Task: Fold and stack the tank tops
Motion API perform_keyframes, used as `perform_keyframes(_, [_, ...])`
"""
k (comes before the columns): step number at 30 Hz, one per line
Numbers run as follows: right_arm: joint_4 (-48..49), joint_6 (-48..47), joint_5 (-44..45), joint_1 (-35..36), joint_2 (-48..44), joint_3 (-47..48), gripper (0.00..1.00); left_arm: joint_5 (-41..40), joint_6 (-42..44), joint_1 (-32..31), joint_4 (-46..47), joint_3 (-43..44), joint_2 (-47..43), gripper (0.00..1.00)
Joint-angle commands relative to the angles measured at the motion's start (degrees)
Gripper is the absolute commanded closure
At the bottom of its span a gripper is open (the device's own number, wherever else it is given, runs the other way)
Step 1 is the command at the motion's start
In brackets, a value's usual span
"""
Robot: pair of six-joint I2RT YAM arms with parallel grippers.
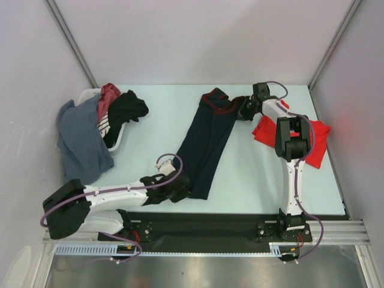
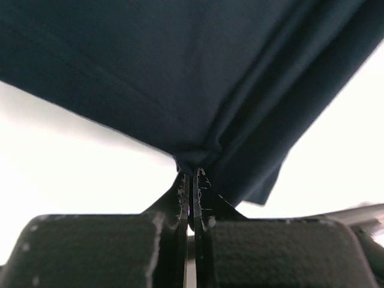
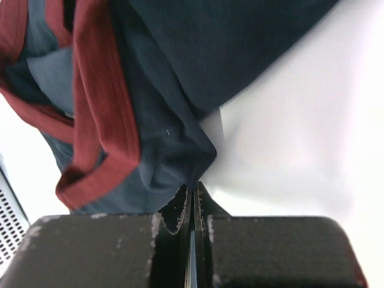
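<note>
The dark navy tank top with maroon trim lies stretched as a long strip across the middle of the table. My left gripper pinches its near hem; in the left wrist view the navy cloth bunches into the shut fingertips. My right gripper pinches the far end by the maroon trim; the cloth gathers at its shut tips. The bright red tank top lies folded at the right, partly under the right arm.
A white basket at the back left holds a red-striped and a black garment. A grey-blue cloth hangs over its near side onto the table. Walls close the table's left, right and far sides.
</note>
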Motion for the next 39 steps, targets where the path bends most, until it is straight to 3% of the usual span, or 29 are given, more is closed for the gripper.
perform_keyframes(1, [-2.57,-5.12,2.72,-1.67,3.81,11.31,1.00,-0.31,-10.71,-8.51,-4.03,3.17,2.66,0.99])
perform_keyframes(3, [-3.62,-5.21,1.58,-1.32,5.74,13.97,1.00,-3.03,-15.37,-13.16,-5.17,6.85,5.46,0.96])
perform_keyframes(6, [-4.33,-5.13,1.93,-0.62,6.10,15.92,0.97,-4.36,-17.67,-15.30,-8.68,11.95,9.51,0.85])
perform_keyframes(8, [-3.98,-5.04,2.19,-0.53,5.67,15.22,0.87,-4.54,-16.97,-15.30,-10.70,13.63,10.66,0.55])
perform_keyframes(10, [-3.37,-5.12,2.45,-0.70,5.05,14.69,0.78,-5.68,-16.36,-15.30,-11.68,13.46,10.14,0.32])
perform_keyframes(12, [-3.54,-5.39,2.54,-0.70,4.96,14.69,0.73,-7.51,-15.65,-15.39,-13.61,12.85,8.22,0.25])
perform_keyframes(16, [-5.56,-5.83,3.24,-0.61,3.30,13.99,0.64,-12.26,-15.13,-15.21,-19.50,10.74,2.24,0.25])
perform_keyframes(22, [-7.23,-7.76,12.11,1.40,-5.13,7.66,0.47,-14.73,-1.10,-15.12,-19.42,12.65,-5.15,0.27])
perform_keyframes(29, [-12.59,-10.84,25.12,8.43,-10.42,8.54,0.42,-12.27,9.92,-14.77,-10.98,13.37,-7.70,0.28])
perform_keyframes(39, [-18.04,-9.87,29.70,16.96,-2.52,20.38,0.42,-9.72,13.01,-12.22,-11.77,12.76,-8.14,0.29])
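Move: The left hand already pinches the navy tank top's near hem; the hem's right corner lies about 7 cm to its right and 1 cm back. The right hand still grips the top's far right shoulder, with the red-trimmed neckline some 8 cm to its left and 5 cm farther out. The folded red top lies about 20 cm right of that hand and 10 cm back. All lie a centimetre or so below the hands. Rightward and slightly back, the left hand drags the pinched hem some 7 cm, opens to let go, eases back left and rises about 7 cm, its wrist turning clockwise. The right hand tugs the shoulder about 3 cm forward, opens and comes free, draws back, then climbs 10 cm and swings left over the neckline, fingers righting to point more steeply down. ##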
